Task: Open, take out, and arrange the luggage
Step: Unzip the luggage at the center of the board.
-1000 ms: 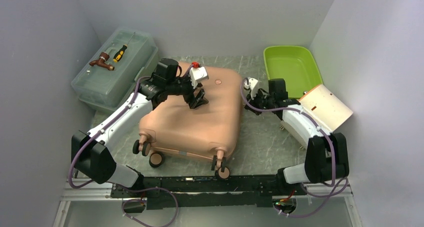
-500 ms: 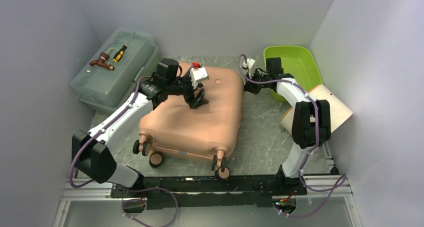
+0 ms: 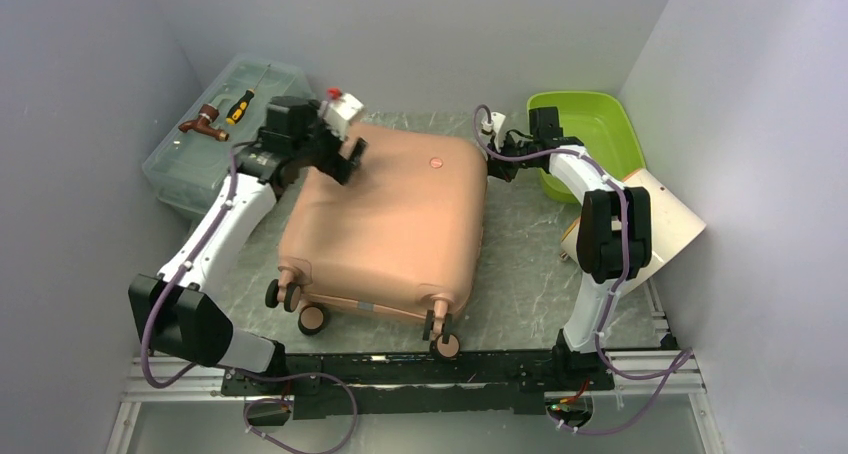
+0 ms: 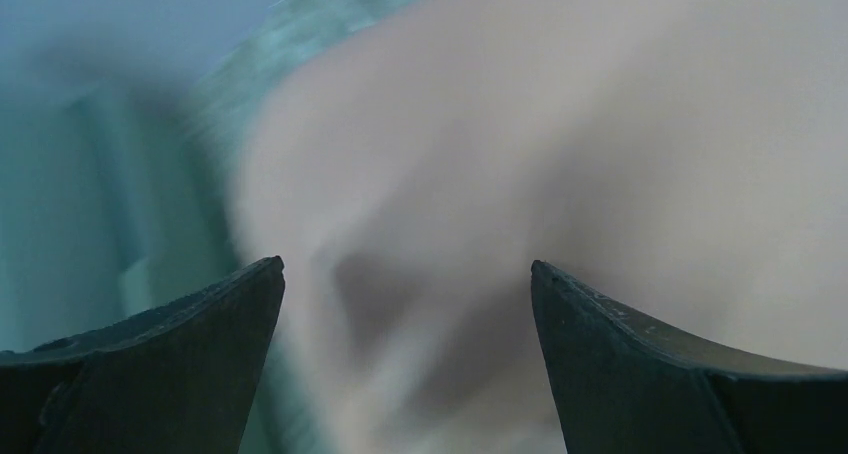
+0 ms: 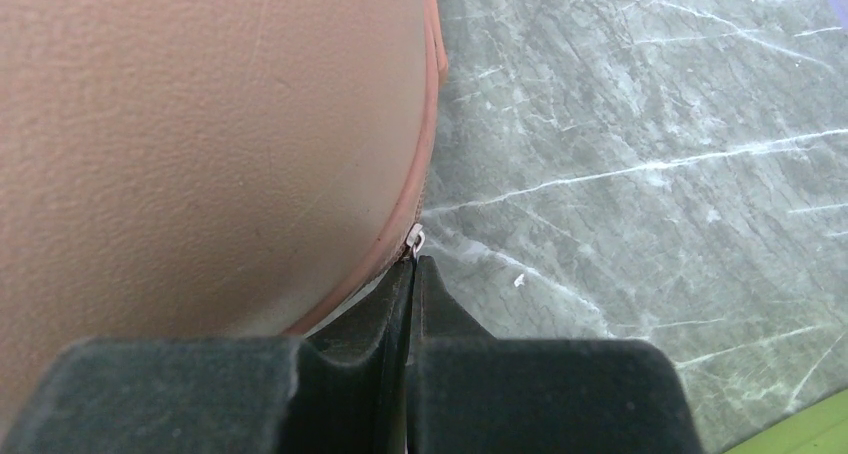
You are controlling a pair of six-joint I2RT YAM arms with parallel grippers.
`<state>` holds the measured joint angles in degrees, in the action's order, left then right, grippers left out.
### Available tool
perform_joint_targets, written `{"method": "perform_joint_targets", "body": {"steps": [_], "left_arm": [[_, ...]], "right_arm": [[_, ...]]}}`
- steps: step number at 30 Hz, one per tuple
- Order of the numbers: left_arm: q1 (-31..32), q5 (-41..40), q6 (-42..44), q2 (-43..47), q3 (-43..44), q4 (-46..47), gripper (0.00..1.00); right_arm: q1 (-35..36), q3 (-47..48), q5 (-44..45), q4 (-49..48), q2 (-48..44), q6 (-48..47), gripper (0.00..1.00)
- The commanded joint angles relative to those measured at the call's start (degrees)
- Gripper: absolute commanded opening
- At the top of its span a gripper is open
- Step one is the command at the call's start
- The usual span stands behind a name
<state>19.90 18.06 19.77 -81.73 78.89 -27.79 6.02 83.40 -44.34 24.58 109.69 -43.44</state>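
The salmon-pink luggage (image 3: 395, 224) lies flat and closed in the middle of the table, wheels toward the arm bases. My left gripper (image 3: 346, 160) hovers open over its far left corner, nothing between the fingers. The left wrist view is motion-blurred, with the left gripper (image 4: 405, 269) spread wide above the pink shell (image 4: 600, 124). My right gripper (image 3: 492, 166) is at the far right corner of the luggage. In the right wrist view the right gripper (image 5: 413, 264) is shut, and the small silver zipper pull (image 5: 414, 239) sticks out at its tips beside the luggage (image 5: 200, 124) seam.
A translucent toolbox (image 3: 215, 159) stands at the back left with a screwdriver (image 3: 240, 106) and a brown tool (image 3: 203, 122) on its lid. A lime green tray (image 3: 590, 139) sits at the back right. A white board with an orange edge (image 3: 655, 214) leans by the right wall.
My left gripper has lifted off the middle of the lid, swung to the far left corner and opened wider. My right arm reached forward to the far right corner, still shut.
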Motion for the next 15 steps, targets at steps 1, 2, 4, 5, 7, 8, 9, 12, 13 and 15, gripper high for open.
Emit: {"method": "perform_joint_targets", "body": {"steps": [1,2,4,5,7,8,9,12,13,15], "left_arm": [[-6.4,-19.7,-2.47,3.55,2.25,0.43,0.99],[-6.94,-22.97,-1.85,3.47,1.97,0.76,0.99],[-7.07,-28.94,0.55,2.92,1.01,1.92,1.0],[-7.11,-32.28,2.11,2.42,0.2,3.28,0.99],[-7.92,-37.05,4.17,0.74,-0.22,4.96,1.0],[-8.52,-37.98,4.82,-0.24,0.03,4.85,0.99],[-8.97,-38.79,5.4,-1.25,0.34,5.03,1.0],[-9.26,-41.3,7.63,-4.27,0.08,6.92,1.0],[-9.27,-41.27,8.1,-4.91,0.17,7.21,0.99],[-9.22,-39.13,8.53,-7.29,0.69,6.62,1.0]], "right_arm": [[-0.22,-0.95,0.1,-5.78,-1.3,-1.99,0.0],[-0.22,-1.0,0.5,-5.91,-1.25,-1.7,0.0],[-0.22,-0.89,1.18,-6.23,-1.24,-1.29,0.0],[-0.29,-0.82,1.34,-6.48,-1.23,-1.09,0.0],[-0.31,-0.48,1.28,-6.79,-1.23,-0.59,0.0],[-0.31,-0.31,1.08,-6.82,-1.21,-0.37,0.0],[-0.31,-0.19,0.91,-6.89,-1.14,-0.21,0.0],[-0.31,0.28,0.49,-6.83,-1.07,0.15,0.0],[-0.32,0.42,0.4,-6.71,-1.06,0.07,0.0],[-0.31,0.7,0.35,-6.48,-1.13,-0.33,0.0]]}}
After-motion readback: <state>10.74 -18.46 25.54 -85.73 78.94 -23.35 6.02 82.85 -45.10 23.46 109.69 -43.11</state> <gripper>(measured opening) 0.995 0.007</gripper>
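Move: The left hand is open above the suitcase's top; the suitcase's far-left corner lies about 8 cm to its left, 6 cm ahead and 8 cm lower. The clear box stands beyond that, its middle some 25 cm left and 5 cm ahead, with the screwdriver on its lid about 24 cm left and 9 cm ahead. The right hand already has the zip pull between its fingertips; from it the far-left corner is roughly 36 cm left, 3 cm ahead and 4 cm higher. Leftward in a quick sweep, the left hand travels about 17 cm with some 6 cm forward, crossing the suitcase's left edge to hang over the gap beside the clear box, dipping slightly only at the end. The wrist swings counter-clockwise nearly 40 degrees and rolls its left side up; fingers stay wide open. The right hand stays put, still pinching the zip pull at the far-right corner. ##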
